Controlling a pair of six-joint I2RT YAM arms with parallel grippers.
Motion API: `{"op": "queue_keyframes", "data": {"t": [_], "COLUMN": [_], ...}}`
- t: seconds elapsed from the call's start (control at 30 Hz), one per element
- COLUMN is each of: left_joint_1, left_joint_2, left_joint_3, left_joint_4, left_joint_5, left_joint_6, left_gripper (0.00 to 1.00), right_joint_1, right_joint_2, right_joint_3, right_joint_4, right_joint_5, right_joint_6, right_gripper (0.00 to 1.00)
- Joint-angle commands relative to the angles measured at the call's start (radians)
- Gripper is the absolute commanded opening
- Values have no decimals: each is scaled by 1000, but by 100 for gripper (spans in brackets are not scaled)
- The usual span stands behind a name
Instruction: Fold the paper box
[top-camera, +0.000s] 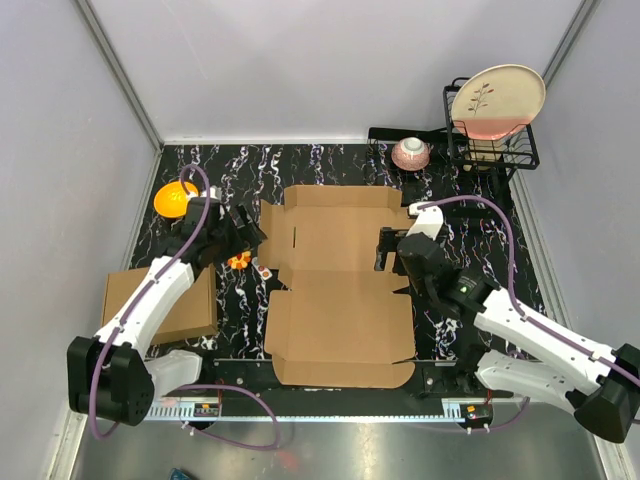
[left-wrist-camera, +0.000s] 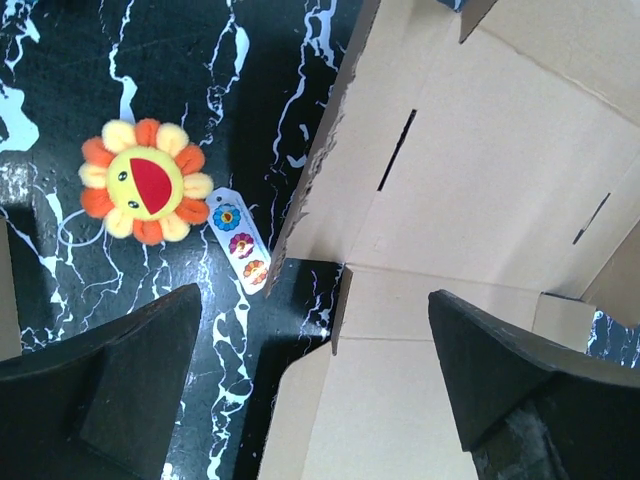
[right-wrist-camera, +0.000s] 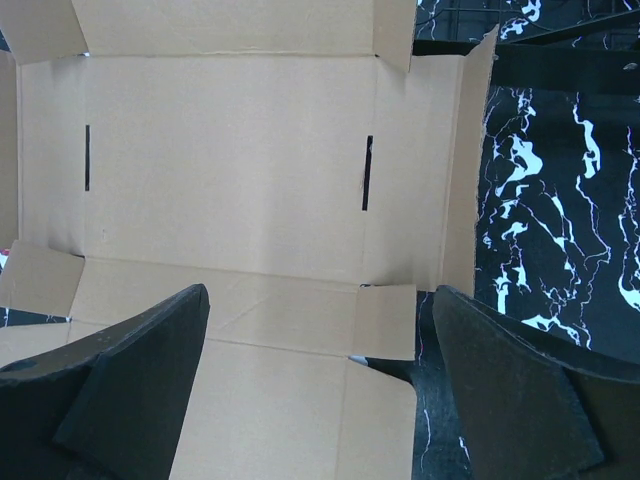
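The paper box lies unfolded and flat in the middle of the black marbled table, flaps and side tabs spread out. My left gripper is open and empty, just above the box's left edge by the middle crease. In the left wrist view its fingers straddle the box's left tab and notch. My right gripper is open and empty over the box's right edge. In the right wrist view its fingers straddle the right tab of the box.
A second plain carton lies at the left under my left arm. A sunflower toy with a tag lies by the box's left edge. An orange bowl is far left. A pink bowl and a rack with a plate stand far right.
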Motion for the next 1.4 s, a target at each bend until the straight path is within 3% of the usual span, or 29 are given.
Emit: {"op": "queue_keyframes", "data": {"t": [0.0, 0.17, 0.67, 0.87, 1.1, 1.37], "left_joint_1": [-6, -17, -126, -124, -126, -127], "left_joint_2": [19, 108, 564, 662, 743, 785], "left_joint_3": [85, 196, 564, 638, 687, 681], "left_joint_4": [29, 69, 99, 132, 145, 187], "left_joint_5": [-46, -53, -92, -89, -115, -104], "left_joint_6": [32, 6, 36, 52, 95, 108], "left_gripper": [99, 99, 93, 80, 75, 50], "right_joint_1": [-3, -4, -3, -3, -4, -3], "right_joint_2": [9, -3, -20, -34, -25, -45], "right_joint_3": [60, 71, 88, 86, 106, 120], "right_joint_4": [42, 68, 25, 27, 19, -4], "right_joint_5": [-13, -32, -17, -35, -36, -30], "right_joint_6": [20, 5, -29, -25, -52, -78], "right_gripper": [100, 100, 100, 100, 100, 100]}}
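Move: The paper box's far-left corner tab stands about 20 cm ahead of the left hand, 8 cm to its right and some 6 cm lower. Nearer on the way, the slot in the box's left side lies about 6 cm ahead and 11 cm right of that hand; the flower toy is level with it, 2 cm to its left. From the right hand, the tab lies about 23 cm ahead, 25 cm left and 11 cm below. The left hand reaches some 18 cm forward and 8 cm to its right, arching up about 4 cm at first and then sinking past its starting height, towards the open box's far-left corner tab, while its fingers keep pointing forward and down and close from wide open to a little over half. It ends with the small tab showing between the fingertips, no grip on it to be seen yet, while the empty right hand rises about 3.5 cm over the box, fingers still wide open. ##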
